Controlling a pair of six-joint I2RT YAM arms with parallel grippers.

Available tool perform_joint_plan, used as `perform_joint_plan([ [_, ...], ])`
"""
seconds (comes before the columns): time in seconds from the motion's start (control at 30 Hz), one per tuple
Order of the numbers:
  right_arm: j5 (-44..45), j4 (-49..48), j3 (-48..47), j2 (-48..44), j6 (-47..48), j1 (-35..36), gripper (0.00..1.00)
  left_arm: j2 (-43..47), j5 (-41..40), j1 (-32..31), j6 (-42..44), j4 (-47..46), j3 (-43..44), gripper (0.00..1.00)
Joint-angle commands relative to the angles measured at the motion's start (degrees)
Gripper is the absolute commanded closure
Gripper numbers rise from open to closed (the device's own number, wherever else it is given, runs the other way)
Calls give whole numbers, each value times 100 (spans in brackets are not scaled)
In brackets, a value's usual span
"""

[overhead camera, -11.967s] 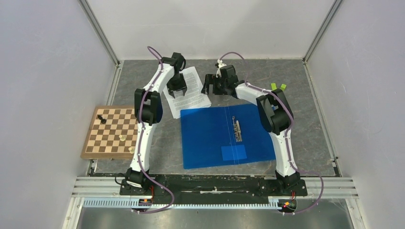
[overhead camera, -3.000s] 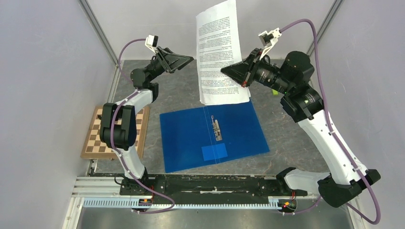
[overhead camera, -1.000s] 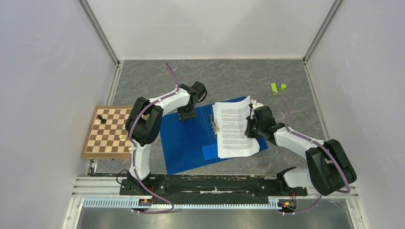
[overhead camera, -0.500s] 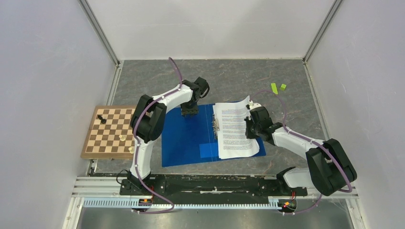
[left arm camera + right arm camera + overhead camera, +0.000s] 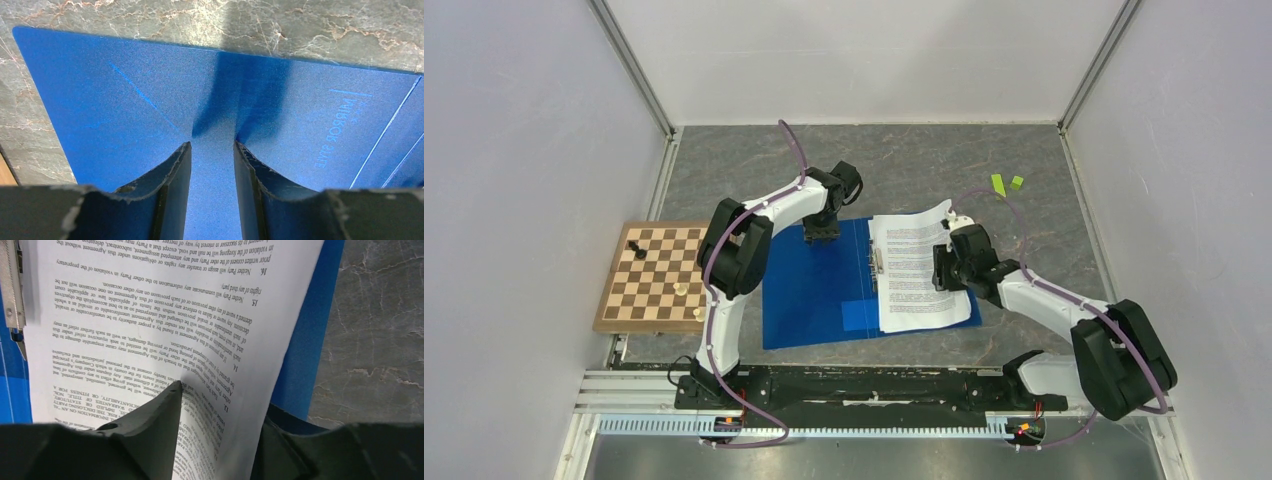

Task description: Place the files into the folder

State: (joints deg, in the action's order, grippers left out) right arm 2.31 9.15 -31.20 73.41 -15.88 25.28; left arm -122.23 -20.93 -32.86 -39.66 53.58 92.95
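The blue folder point(image 5: 819, 290) lies open on the table, its metal clip point(image 5: 876, 258) along the spine. The files point(image 5: 914, 275), white sheets of black text, rest on its right half, their right edge curling up. My right gripper point(image 5: 944, 268) is at that edge, opening. One finger point(image 5: 165, 410) lies on top of the sheets point(image 5: 150, 315); the other is under them. My left gripper point(image 5: 821, 232) stands open over the far edge of the left flap point(image 5: 150, 90), its fingertips point(image 5: 186, 150) down at the blue surface with nothing between them.
A wooden chessboard point(image 5: 659, 277) with a few pieces sits left of the folder, near the left arm. Two small green bits point(image 5: 1006, 184) lie at the back right. Walls close in the table on three sides.
My right gripper is opening at the edge of the files, which now rest on the folder. The folder slid and squared up slightly leftward under the left gripper.
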Motion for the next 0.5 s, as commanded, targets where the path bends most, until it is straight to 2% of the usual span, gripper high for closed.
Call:
perform_joint_plan([
  [0.0, 76, -93, 120, -223, 11, -6, 48, -292, 208, -27, 124, -257, 59, 56],
  [0.33, 112, 20, 299, -617, 11, -103, 18, -268, 216, -10, 160, -218, 116, 56],
  [0.47, 129, 85, 316, -741, 28, -152, 9, -279, 221, -10, 172, -221, 137, 56],
])
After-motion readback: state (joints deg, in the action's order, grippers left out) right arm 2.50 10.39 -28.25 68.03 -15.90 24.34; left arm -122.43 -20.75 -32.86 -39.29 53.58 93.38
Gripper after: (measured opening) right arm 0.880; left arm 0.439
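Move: My right hand is already unclenched, its half-open fingers straddling the curled right edge of the files, whose middle lies about 6 cm to its left, 4 cm ahead and 2 cm lower. From that hand the folder's ring clip sits some 16 cm left and 6 cm ahead, and the light blue pocket about 20 cm left and 6 cm back. From my left hand, the files' middle is roughly 23 cm to the right and 7 cm back. I keep spreading my right fingers, from not quite half open to nearly wide, one over the sheets and the other at their right edge. Meanwhile I ease the hand back and to the right, about 1.5 cm in all, away from the files' middle; it stays low and lifts only a touch at the very end. ##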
